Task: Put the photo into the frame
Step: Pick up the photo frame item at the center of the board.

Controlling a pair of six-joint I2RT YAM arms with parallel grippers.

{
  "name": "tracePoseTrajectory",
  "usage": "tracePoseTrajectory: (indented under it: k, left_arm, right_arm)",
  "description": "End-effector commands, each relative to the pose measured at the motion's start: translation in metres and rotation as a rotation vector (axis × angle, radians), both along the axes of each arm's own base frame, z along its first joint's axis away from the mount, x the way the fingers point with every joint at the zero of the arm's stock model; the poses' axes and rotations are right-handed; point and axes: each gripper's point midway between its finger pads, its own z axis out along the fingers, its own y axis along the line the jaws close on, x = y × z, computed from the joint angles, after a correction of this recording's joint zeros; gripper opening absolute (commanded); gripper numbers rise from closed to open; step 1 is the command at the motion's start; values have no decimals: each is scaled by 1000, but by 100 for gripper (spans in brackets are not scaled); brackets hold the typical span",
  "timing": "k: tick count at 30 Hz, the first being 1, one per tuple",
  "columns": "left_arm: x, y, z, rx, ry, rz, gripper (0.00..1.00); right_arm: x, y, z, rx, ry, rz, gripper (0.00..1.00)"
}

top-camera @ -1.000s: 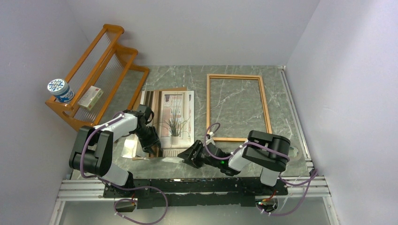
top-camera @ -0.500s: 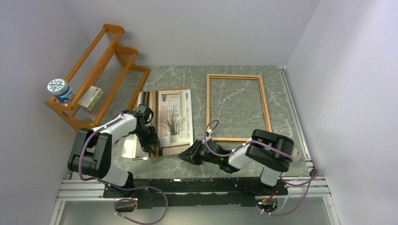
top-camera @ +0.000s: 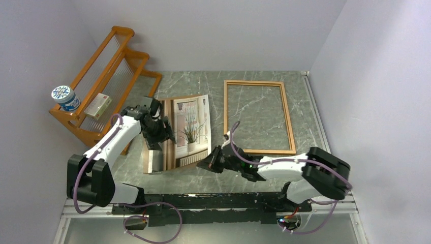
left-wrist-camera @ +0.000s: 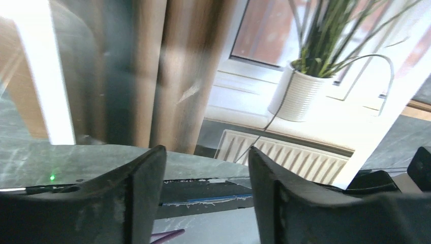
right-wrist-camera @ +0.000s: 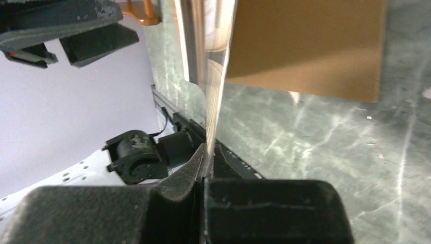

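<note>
The photo (top-camera: 189, 127), a print of a spiky potted plant by a window, lies tilted left of the frame (top-camera: 253, 82), its near right corner raised. My right gripper (top-camera: 210, 163) is shut on that corner. In the right wrist view the photo (right-wrist-camera: 216, 76) runs edge-on into the closed right gripper (right-wrist-camera: 206, 161). My left gripper (top-camera: 158, 133) hovers over the print's left side. The left wrist view shows the left gripper (left-wrist-camera: 206, 170) open with nothing between its fingers (left-wrist-camera: 145, 193), and the photo (left-wrist-camera: 305, 76) beyond them. The thin orange-brown frame lies flat and holds nothing.
A plain brown backing board (top-camera: 153, 161) lies under the print; it also shows as the board (right-wrist-camera: 305, 46) in the right wrist view. An orange shelf rack (top-camera: 109, 76) stands at the left wall, holding a blue-and-white tin (top-camera: 65, 97) and a small box (top-camera: 98, 105). Walls close in on three sides.
My right gripper shut on the photo's near right corner and lifted it. My left gripper opened and moved away from me along the print's left side.
</note>
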Motion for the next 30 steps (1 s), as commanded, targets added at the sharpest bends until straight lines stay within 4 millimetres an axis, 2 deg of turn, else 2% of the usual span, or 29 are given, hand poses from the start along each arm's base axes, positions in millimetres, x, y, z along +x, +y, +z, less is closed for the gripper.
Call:
tracePoseTrajectory:
  k: [1, 5, 6, 9, 15, 22, 27, 30]
  left_arm:
    - [13, 9, 40, 51, -105, -24, 78]
    - [28, 8, 55, 50, -167, -28, 85]
    - [31, 9, 54, 52, -173, -27, 85]
    - [40, 9, 49, 54, -172, -15, 87]
    - [59, 10, 34, 44, -167, 11, 87]
    - [88, 9, 26, 22, -167, 29, 86]
    - [115, -8, 31, -61, -193, 12, 93]
    - [132, -23, 33, -132, -214, -12, 94]
  right_arm:
    - [10, -9, 49, -112, -98, 100, 0]
    - [20, -33, 76, -264, -98, 184, 0]
    - [19, -45, 73, -326, -59, 200, 0]
    - [28, -68, 85, -435, -42, 200, 0]
    - [50, -101, 125, -535, -99, 166, 0]
    - [81, -158, 157, -638, -156, 45, 0]
    - [102, -182, 188, -633, -244, -28, 0]
    - [115, -191, 208, -618, -279, -81, 0]
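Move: Ahead of the right hand, which already grips the clear sheet at a near corner, the empty frame's middle lies about 24 cm farther out and 23 cm to the right, some 8 cm below. From that hand the photo's middle is roughly 18 cm ahead and 6 cm left, and the brown board's middle 16 cm ahead and 10 cm left. The empty left hand has the photo's middle about 10 cm ahead, 9 cm right and 9 cm below. Keeping its pinch on the clear sheet, the right hand lifts and reaches forward, then swings right towards the frame: some 17 cm right, as much up and 10 cm forward, its left-pointing fingers tipping down about 35 degrees. The left hand travels about 10 cm forward over the photo, rising first, then sinking back, as its empty fingers open wider. ##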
